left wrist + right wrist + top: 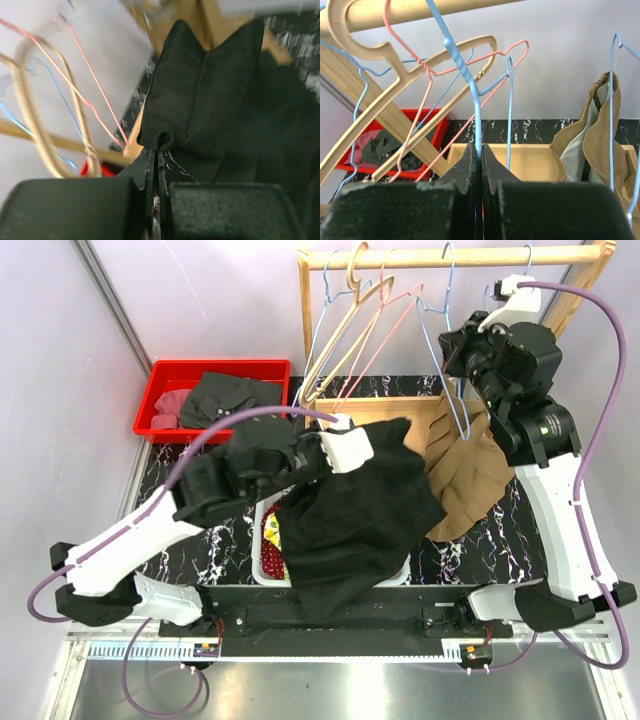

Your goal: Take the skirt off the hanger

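Note:
A black skirt hangs from my left gripper and drapes down over the white basket. In the left wrist view the left gripper is shut on a bunched fold of this black skirt. My right gripper is up by the rail. In the right wrist view it is shut on the wire of a blue hanger, which hangs empty from the wooden rail. The black skirt is apart from that hanger.
A tan skirt hangs on another blue hanger at the right. Several empty hangers, wooden, pink and blue, hang on the rail's left half. A red bin with dark clothes stands at the back left. The rack's wooden base tray lies under the rail.

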Robot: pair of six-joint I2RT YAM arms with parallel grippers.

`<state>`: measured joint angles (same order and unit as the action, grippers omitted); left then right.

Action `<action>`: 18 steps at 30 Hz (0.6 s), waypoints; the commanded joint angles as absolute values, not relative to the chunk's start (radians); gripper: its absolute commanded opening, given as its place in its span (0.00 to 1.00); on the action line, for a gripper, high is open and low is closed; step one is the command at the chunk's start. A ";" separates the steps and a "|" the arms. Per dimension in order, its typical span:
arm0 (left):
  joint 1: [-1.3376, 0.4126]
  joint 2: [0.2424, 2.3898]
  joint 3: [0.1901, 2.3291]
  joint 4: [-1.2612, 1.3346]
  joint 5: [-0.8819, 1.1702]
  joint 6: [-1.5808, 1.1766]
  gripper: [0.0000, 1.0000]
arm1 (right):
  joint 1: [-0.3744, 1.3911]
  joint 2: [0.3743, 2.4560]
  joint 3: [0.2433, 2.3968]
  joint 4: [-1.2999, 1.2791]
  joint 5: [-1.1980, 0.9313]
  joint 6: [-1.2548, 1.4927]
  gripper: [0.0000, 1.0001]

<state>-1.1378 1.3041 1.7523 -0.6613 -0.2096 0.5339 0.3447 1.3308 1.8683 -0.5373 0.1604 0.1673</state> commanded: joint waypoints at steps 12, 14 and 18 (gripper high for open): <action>-1.091 1.129 1.276 -0.779 -0.078 0.531 0.00 | 0.341 1.480 2.003 -0.446 0.199 0.150 0.00; -1.091 1.184 1.316 -0.878 -0.046 0.426 0.00 | 0.338 1.515 2.022 -0.448 0.198 0.143 0.00; -1.091 1.337 1.368 -1.023 -0.006 0.357 0.00 | 0.322 1.571 2.086 -0.446 0.198 0.140 0.00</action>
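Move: Below the left hand, which already holds the black skirt, the grey basket lies about 38 cm down, some 4 cm to its left and 3 cm back; the red bin is roughly 25 cm ahead, 30 cm to its left and as low. The right hand grips the bare blue hanger: the rail is about 6 cm ahead, 3 cm left and 14 cm above, the pink hanger 12 cm left, 5 cm ahead and 5 cm up, the brown garment 8 cm right, 5 cm ahead and 25 cm down. Sinking about 20 cm towards the basket, the left hand first swings a little forward, then draws back, drifting some 5 cm left and tipping its fingers some 30 degrees further down while keeping its pinch on the skirt. The right hand keeps the hanger gripped and pushes it about 6 cm forward at nearly constant height, bringing it in under the rail. ##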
